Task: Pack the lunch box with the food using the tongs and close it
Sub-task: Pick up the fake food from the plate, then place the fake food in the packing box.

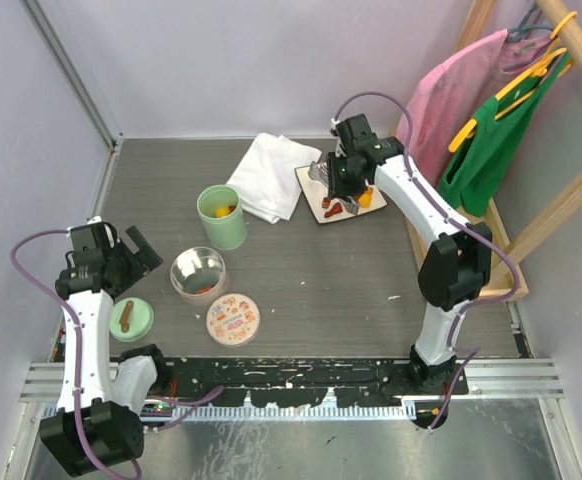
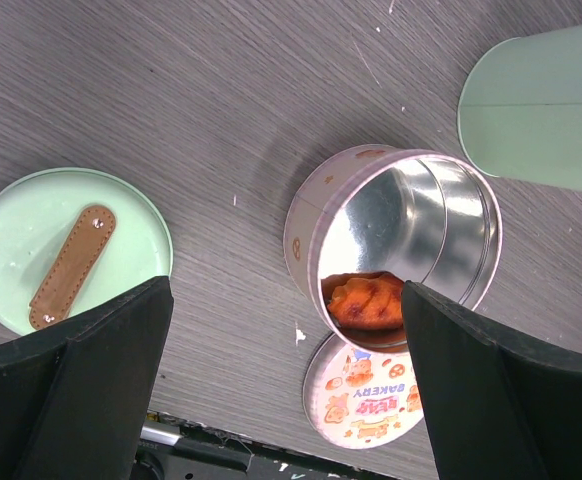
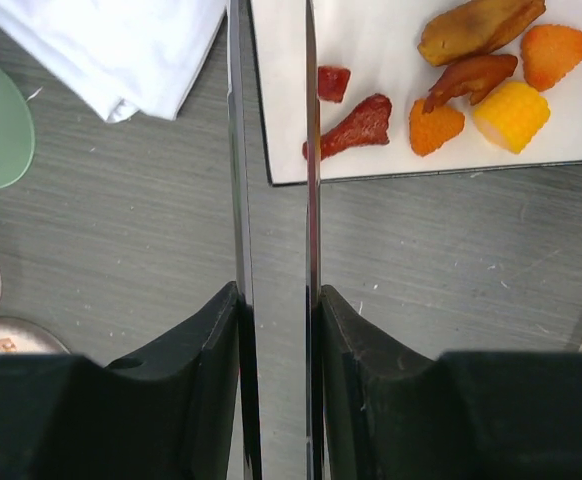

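My right gripper point(image 3: 273, 295) is shut on the tongs point(image 3: 311, 150), one finger pressing on each slim metal arm. The tongs run up over the left edge of a white plate point(image 3: 391, 40); their tips are over its back left part. The food on the plate includes a red strip point(image 3: 356, 125) beside the tongs' right arm, an orange piece point(image 3: 436, 125), a yellow one point(image 3: 511, 115) and brown ones point(image 3: 476, 30). My left gripper point(image 2: 286, 300) hangs open to the left of the lunch box's round metal tin point(image 2: 411, 210), which holds an orange piece point(image 2: 366, 300).
A mint-green tub point(image 1: 221, 216) with food inside stands behind the tin point(image 1: 198, 272). The printed tin lid point(image 1: 233, 318) and the mint-green lid point(image 1: 131, 319) with its brown knob lie in front. A folded white cloth point(image 1: 271, 172) lies left of the plate. Aprons point(image 1: 491, 130) hang at the right.
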You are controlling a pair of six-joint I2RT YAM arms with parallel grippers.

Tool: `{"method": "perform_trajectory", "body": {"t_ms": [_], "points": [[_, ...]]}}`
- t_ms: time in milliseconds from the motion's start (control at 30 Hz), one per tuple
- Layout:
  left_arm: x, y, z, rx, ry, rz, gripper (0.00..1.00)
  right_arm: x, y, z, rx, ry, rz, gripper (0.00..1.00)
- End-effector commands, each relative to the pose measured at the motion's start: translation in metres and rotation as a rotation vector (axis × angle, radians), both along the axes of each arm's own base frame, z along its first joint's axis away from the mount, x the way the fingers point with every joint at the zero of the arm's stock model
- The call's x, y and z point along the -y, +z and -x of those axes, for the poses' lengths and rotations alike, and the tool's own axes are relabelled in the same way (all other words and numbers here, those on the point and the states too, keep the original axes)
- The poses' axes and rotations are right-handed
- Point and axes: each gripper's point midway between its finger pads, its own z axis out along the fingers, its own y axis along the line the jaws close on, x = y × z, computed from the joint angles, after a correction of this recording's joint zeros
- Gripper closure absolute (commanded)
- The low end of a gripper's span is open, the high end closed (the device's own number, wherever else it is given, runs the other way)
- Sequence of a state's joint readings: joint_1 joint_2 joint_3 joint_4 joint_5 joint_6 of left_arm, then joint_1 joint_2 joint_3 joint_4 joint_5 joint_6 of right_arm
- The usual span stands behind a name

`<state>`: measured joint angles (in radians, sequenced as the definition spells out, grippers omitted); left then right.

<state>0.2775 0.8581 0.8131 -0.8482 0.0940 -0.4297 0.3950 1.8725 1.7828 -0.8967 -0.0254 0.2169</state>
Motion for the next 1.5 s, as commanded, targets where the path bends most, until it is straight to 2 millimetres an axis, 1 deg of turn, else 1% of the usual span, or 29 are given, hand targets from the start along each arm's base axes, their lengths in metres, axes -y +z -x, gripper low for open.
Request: {"method": "perform_trajectory", "body": {"t_ms": [0,167,300,467,600,700,767,900,967,1100,1167,1400,1467], "points": [[-0.002,0.008,-0.009,0.047,-0.009,-0.01,0.02,-0.004,0.061,0.02,0.145,0.021,-0.04,0.63],[-0.003,0.007,-0.008,0.044,-0.002,-0.015,0.02,-0.02,0.077,0.054,0.157,0.088,-0.11,0.62],[-0.003,0.006,-0.009,0.039,0.002,-0.01,0.02,-0.026,0.091,0.081,0.178,0.114,-0.134,0.63],[-0.004,0.006,-0.008,0.038,0.005,-0.013,0.02,-0.029,0.116,0.112,0.208,0.142,-0.17,0.62],[-0.004,0.006,-0.008,0.04,0.007,-0.013,0.02,-0.038,0.137,0.133,0.228,0.18,-0.222,0.62],[-0.004,0.006,-0.008,0.039,0.007,-0.013,0.02,-0.047,0.145,0.15,0.223,0.225,-0.271,0.62],[-0.003,0.006,-0.008,0.038,0.006,-0.011,0.02,-0.053,0.147,0.161,0.213,0.253,-0.293,0.62],[-0.003,0.006,-0.008,0.037,0.005,-0.01,0.02,-0.061,0.147,0.179,0.196,0.289,-0.319,0.62],[-0.003,0.006,-0.008,0.039,0.005,-0.012,0.02,-0.064,0.143,0.187,0.175,0.307,-0.322,0.62],[-0.003,0.006,-0.008,0.042,0.005,-0.009,0.02,-0.062,0.125,0.197,0.125,0.329,-0.259,0.62],[-0.002,0.006,-0.009,0.045,0.001,-0.003,0.02,-0.065,0.118,0.203,0.103,0.349,-0.248,0.62],[-0.002,0.007,-0.009,0.045,0.0,-0.004,0.02,-0.088,0.099,0.231,0.045,0.439,-0.236,0.62],[-0.002,0.007,-0.008,0.045,0.0,-0.004,0.02,-0.092,0.092,0.235,0.029,0.455,-0.224,0.62]]}}
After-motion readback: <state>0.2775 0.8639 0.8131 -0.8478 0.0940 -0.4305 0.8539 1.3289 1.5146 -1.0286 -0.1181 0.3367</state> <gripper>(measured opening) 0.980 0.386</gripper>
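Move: My right hand, already holding the tongs, is over the plate, whose middle is about 4 cm ahead and some 16 cm below. The metal tin with food in it is roughly 23 cm back, 31 cm to the left and 14 cm below this hand. The green cup is about 10 cm back and 26 cm left, and the round lid 32 cm back and 25 cm left. From my idle left hand, the tin is about 12 cm right and 3 cm back. Keeping the tongs squeezed between its fingers, my right hand draws back about 22 cm from the plate and drifts some 8 cm left, bringing the tong head round towards the metal tin. It climbs about 13 cm on the way, then sinks 4 cm near the end, the wrist turning some 25 degrees counter-clockwise. ##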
